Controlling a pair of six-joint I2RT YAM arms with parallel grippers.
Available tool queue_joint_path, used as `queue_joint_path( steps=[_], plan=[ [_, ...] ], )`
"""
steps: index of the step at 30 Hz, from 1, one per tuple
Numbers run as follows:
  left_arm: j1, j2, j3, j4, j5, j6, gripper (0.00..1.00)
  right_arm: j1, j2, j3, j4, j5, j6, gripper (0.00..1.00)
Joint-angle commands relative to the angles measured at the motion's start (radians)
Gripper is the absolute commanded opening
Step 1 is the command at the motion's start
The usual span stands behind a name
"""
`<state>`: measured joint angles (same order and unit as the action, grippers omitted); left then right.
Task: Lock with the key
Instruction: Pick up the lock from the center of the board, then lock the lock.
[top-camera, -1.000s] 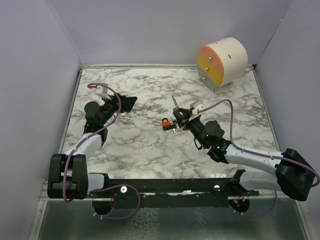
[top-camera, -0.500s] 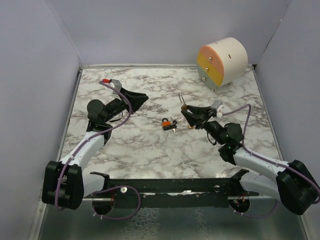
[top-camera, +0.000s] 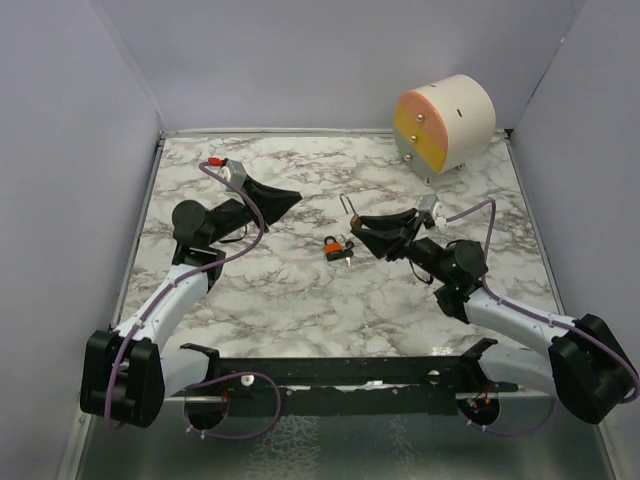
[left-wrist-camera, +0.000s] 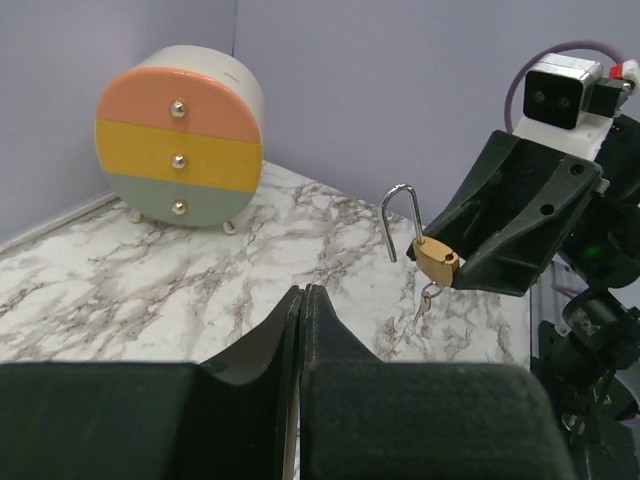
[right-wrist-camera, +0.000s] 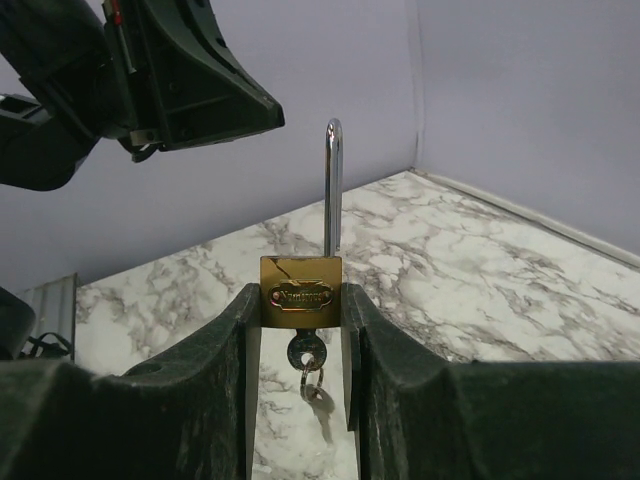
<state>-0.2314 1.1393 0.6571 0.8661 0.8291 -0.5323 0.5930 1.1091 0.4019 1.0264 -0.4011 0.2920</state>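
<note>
My right gripper (top-camera: 362, 228) is shut on a brass padlock (right-wrist-camera: 300, 292) and holds it upright above the table. Its steel shackle (right-wrist-camera: 332, 190) is open and stands up. A key (right-wrist-camera: 305, 352) sits in the bottom of the lock, with a ring and a second key hanging below. The same padlock (left-wrist-camera: 437, 258) shows in the left wrist view, in the right gripper (left-wrist-camera: 505, 235). My left gripper (top-camera: 290, 193) is shut and empty, raised to the left of the padlock and pointing toward it. Its fingertips (left-wrist-camera: 296, 300) are pressed together.
A second padlock with an orange body (top-camera: 335, 247) lies on the marble table (top-camera: 300, 300) between the arms. A round drawer unit with pink, yellow and grey fronts (top-camera: 445, 122) stands at the back right corner. Purple walls enclose the table.
My right gripper has drawn back from beside the orange padlock, carrying the brass padlock up and right, then slightly left. My left arm has reached forward and right, toward the padlock.
</note>
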Motion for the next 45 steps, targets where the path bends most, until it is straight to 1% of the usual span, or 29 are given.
queue_joint_path(
  steps=[1, 7, 9, 11, 12, 13, 16, 19, 23, 26, 33, 45],
  plan=[
    [-0.024, -0.038, 0.035, 0.028, 0.062, -0.014, 0.00, -0.009, 0.019, 0.036, 0.086, -0.115, 0.038, 0.01],
    [-0.085, -0.045, 0.071, 0.028, 0.185, 0.014, 0.00, -0.016, 0.036, -0.017, 0.213, -0.129, 0.040, 0.01],
    [-0.114, -0.047, 0.077, 0.029, 0.246, 0.048, 0.00, -0.026, 0.051, -0.030, 0.259, -0.168, 0.055, 0.01],
    [-0.134, -0.043, 0.080, 0.029, 0.287, 0.065, 0.00, -0.036, 0.073, -0.029, 0.304, -0.244, 0.088, 0.01],
    [-0.141, -0.038, 0.084, 0.028, 0.308, 0.070, 0.02, -0.039, 0.081, -0.029, 0.329, -0.276, 0.102, 0.01],
    [-0.146, -0.035, 0.087, 0.029, 0.321, 0.071, 0.08, -0.041, 0.089, -0.029, 0.347, -0.296, 0.111, 0.01],
    [-0.157, -0.034, 0.087, 0.028, 0.347, 0.087, 0.21, -0.052, 0.087, -0.030, 0.360, -0.334, 0.124, 0.01],
    [-0.161, -0.045, 0.076, 0.028, 0.335, 0.108, 0.29, -0.065, 0.071, -0.030, 0.355, -0.385, 0.134, 0.01],
    [-0.163, -0.030, 0.076, 0.028, 0.302, 0.113, 0.32, -0.070, 0.052, -0.018, 0.357, -0.477, 0.163, 0.01],
    [-0.163, -0.010, 0.088, 0.026, 0.292, 0.105, 0.33, -0.070, 0.035, -0.010, 0.338, -0.501, 0.173, 0.01],
    [-0.185, 0.006, 0.100, 0.026, 0.291, 0.099, 0.35, -0.070, 0.025, -0.001, 0.289, -0.482, 0.152, 0.01],
    [-0.247, 0.020, 0.117, 0.026, 0.300, 0.092, 0.35, -0.070, 0.057, 0.028, 0.291, -0.476, 0.152, 0.01]
  ],
)
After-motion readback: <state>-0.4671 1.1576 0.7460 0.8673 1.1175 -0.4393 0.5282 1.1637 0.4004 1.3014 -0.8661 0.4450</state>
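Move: The brass lock is in the right hand's grip, its body at that hand's point and its shackle rising about 5 cm above. From the left hand that body lies some 11 cm to the right, 4 cm back and 5 cm below. The left fingertips are 11 cm left, 4 cm ahead and 5 cm above the right hand. The orange lock lies on the table about 9 cm ahead, 5 cm left and 23 cm below the right hand. Back and to its right, the left hand sweeps about 12 cm in all towards the shackle of the held brass lock, yawing some 25 degrees clockwise while its shut fingers open about a third, their tips coming up to the shackle. The right hand keeps its pinch on the lock body and draws it back about 6 cm, swinging counter-clockwise until the grippers nearly face each other; no touch by the left fingers can be made out. ##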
